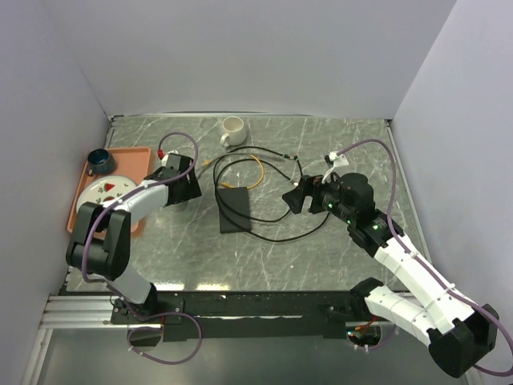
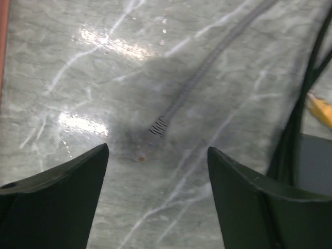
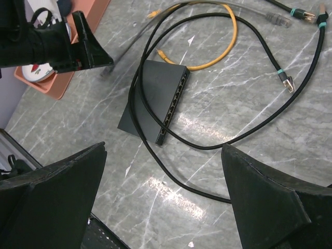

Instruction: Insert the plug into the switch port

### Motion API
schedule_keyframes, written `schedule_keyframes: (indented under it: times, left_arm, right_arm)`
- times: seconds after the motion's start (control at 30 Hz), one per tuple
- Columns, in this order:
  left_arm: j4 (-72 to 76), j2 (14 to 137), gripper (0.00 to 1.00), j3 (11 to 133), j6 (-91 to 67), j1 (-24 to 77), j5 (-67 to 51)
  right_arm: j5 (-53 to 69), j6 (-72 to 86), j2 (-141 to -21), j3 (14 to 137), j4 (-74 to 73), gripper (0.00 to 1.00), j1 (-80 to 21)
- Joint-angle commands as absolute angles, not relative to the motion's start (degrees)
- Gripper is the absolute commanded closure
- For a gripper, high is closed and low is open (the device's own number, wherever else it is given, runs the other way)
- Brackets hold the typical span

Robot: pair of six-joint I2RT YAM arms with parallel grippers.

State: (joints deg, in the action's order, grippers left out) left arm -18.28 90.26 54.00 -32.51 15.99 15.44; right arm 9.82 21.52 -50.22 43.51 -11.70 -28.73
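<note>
The flat black switch [image 1: 234,210] lies mid-table; its row of ports [image 3: 174,104] runs along the narrow edge facing right. A grey cable's plug [image 2: 149,141] lies blurred on the marble just ahead of my left gripper [image 2: 158,149], which hangs open over it without touching. This same plug [image 3: 107,71] shows beside the left gripper's fingers [image 3: 88,44] in the right wrist view. My right gripper [image 3: 164,149] is open and empty above a black cable [image 3: 171,116], right of the switch. An orange cable's plug [image 3: 162,53] rests at the switch's far corner.
Black cable loops [image 1: 272,216] drape over and around the switch, with free plugs [image 3: 286,80] to the right. An orange tray [image 1: 143,157] with a white plate [image 1: 108,191] and a blue cup [image 1: 99,160] sits at the left. A white mug [image 1: 232,130] stands at the back.
</note>
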Motion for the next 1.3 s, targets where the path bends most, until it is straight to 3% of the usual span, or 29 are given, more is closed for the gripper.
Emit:
schedule_keyframes:
  times: [0.0, 0.33, 0.5, 0.67, 0.9, 1.27]
  left_arm:
    - [-18.46, 93.06, 0.24, 56.86, -31.03, 15.82, 18.81]
    - [-16.08, 99.40, 0.53, 56.87, -30.06, 16.00, 18.19]
    - [-15.73, 100.55, 0.99, 55.81, -29.80, 16.00, 18.20]
    - [-15.99, 99.50, 0.99, 55.72, -29.62, 16.00, 17.75]
    - [-18.54, 89.05, 0.99, 59.05, -29.44, 16.00, 15.91]
    - [-18.11, 74.01, 0.99, 69.25, -26.81, 23.28, 3.69]
  right_arm:
    - [8.35, 20.74, -49.40, 43.60, -10.90, 0.00, -29.18]
    - [7.56, 20.65, -48.78, 42.80, -11.34, 0.00, -29.09]
    - [7.29, 20.57, -48.52, 42.63, -11.43, 0.00, -29.09]
    - [7.73, 20.74, -48.78, 42.98, -11.69, 0.00, -29.09]
    - [7.21, 20.39, -48.08, 43.59, -12.65, 0.00, -29.09]
    - [6.15, 18.46, -43.16, 45.61, -15.47, 0.00, -29.09]
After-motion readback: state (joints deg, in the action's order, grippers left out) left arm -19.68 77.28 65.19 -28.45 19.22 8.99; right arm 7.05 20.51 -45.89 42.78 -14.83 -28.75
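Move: The grey plug lies on the table almost under the left gripper, about 4 cm below it, 1 cm ahead and 1 cm to its left. The black switch is roughly 12 cm to that hand's right and 3 cm back. The near yellow plug end lies some 12 cm ahead and 3 cm right, and the orange tray's middle about 25 cm left and 3 cm ahead. From the right hand the grey plug is some 30 cm left, 10 cm ahead and 21 cm below. The grey plug comes between the left hand's open fingers as that hand sinks about 4 cm almost straight down. The fingers, narrowing all the way, close at the bottom and pinch the plug at its boot, then, after a short hold, carry it up nearly 20 cm, swinging some 6 cm right late in the climb while the wrist tips the fingers up and outward. ##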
